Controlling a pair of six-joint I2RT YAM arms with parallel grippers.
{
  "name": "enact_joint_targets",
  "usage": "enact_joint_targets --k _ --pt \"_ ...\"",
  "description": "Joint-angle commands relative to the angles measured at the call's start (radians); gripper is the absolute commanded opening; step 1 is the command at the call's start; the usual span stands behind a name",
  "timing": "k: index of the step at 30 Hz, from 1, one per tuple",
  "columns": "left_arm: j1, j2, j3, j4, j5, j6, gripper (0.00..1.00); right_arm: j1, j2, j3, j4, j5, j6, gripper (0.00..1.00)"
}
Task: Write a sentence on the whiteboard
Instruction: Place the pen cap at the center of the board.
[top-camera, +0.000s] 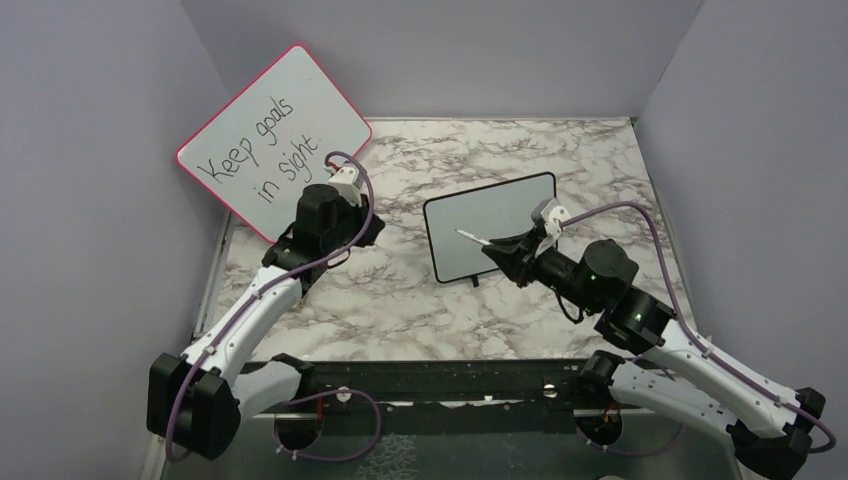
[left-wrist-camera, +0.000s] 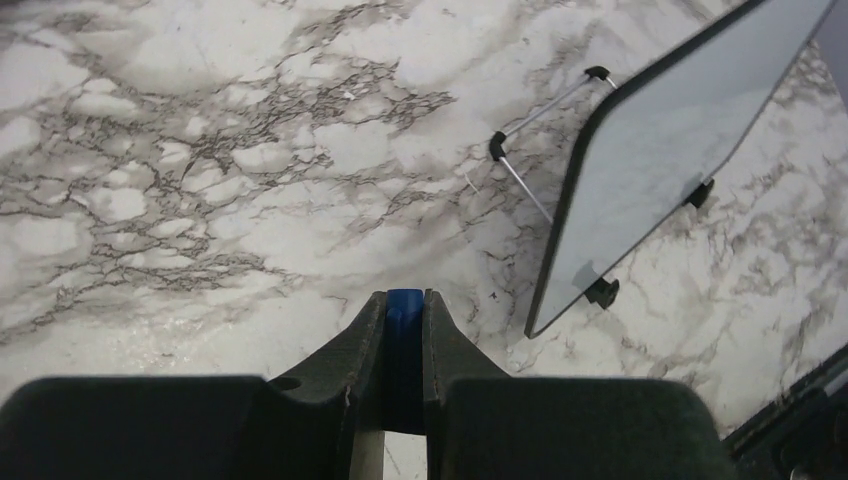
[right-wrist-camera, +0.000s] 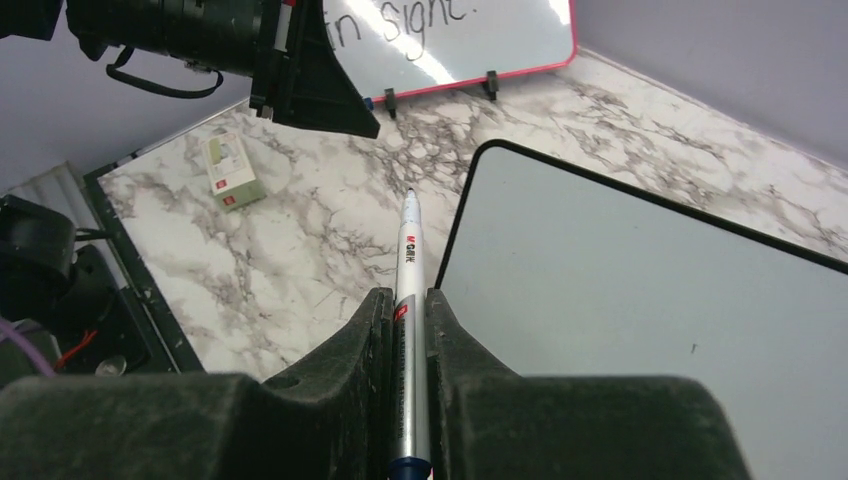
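Observation:
The whiteboard (top-camera: 490, 225) stands propped on its black feet at the table's middle, also seen in the left wrist view (left-wrist-camera: 660, 150) and the right wrist view (right-wrist-camera: 650, 330). Its face shows no writing. My right gripper (right-wrist-camera: 405, 295) is shut on a silver marker (right-wrist-camera: 410, 250), which points past the board's left edge. From above, the marker (top-camera: 470, 237) hangs over the board's left part; whether it touches the board I cannot tell. My left gripper (left-wrist-camera: 405, 297) hovers over the marble left of the board, shut on a blue cap (left-wrist-camera: 405, 312).
A red-framed board (top-camera: 275, 140) reading "Keep goals in sight" leans at the back left. A small white box (right-wrist-camera: 232, 170) lies on the marble near it. A wire stand (left-wrist-camera: 530, 130) juts behind the whiteboard. A black rail (top-camera: 430, 380) runs along the near edge.

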Motion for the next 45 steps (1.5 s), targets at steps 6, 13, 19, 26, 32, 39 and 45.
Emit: enact_joint_targets --k 6,13,19,26,32,39,45 --pt "-0.034 0.284 0.073 0.036 -0.311 -0.212 0.00 0.004 -0.022 -0.038 0.039 0.155 0.018 0.01" --pt "-0.079 0.518 0.135 0.049 -0.349 -0.183 0.01 0.006 -0.016 -0.054 0.033 0.183 0.022 0.01" --pt "-0.082 0.647 0.168 0.055 -0.365 -0.159 0.01 0.006 -0.002 -0.053 0.029 0.183 0.003 0.01" --pt "-0.085 0.712 0.196 0.042 -0.374 -0.161 0.05 0.006 -0.008 -0.053 0.020 0.189 0.005 0.01" --pt "-0.087 0.718 0.192 0.029 -0.382 -0.158 0.16 0.006 -0.007 -0.059 0.033 0.192 0.000 0.01" --pt "-0.087 0.632 0.187 0.025 -0.419 -0.156 0.34 0.006 0.026 -0.046 0.031 0.181 -0.004 0.01" --pt "-0.086 0.519 0.159 0.051 -0.460 -0.164 0.43 0.006 0.032 -0.040 0.018 0.180 -0.009 0.01"
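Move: The left hand already holds the blue pen cap; the bare table spot it is bound for lies about 7 cm ahead, level with it sideways and 18 cm below. The blank whiteboard's middle is some 25 cm to the left hand's right, 8 cm ahead and 11 cm lower; the lettered board's is about 25 cm to its left, 25 cm ahead and 10 cm lower. From the right hand, which has the pen, that spot lies about 18 cm ahead, 24 cm left and 28 cm below. The left hand carries the pinched cap down some 17 cm and about 7 cm forward to the bare table between the two boards, its fingers tipping more steeply downward (about 25 degrees) while it swings some 15 degrees counter-clockwise, then it holds still, opens its fingers to let go of the cap, and starts back up by about 2 cm. Meanwhile the right hand, keeping its grip on the uncapped pen, eases down, forward and slightly right by about 4 cm in all, turning a little clockwise. ##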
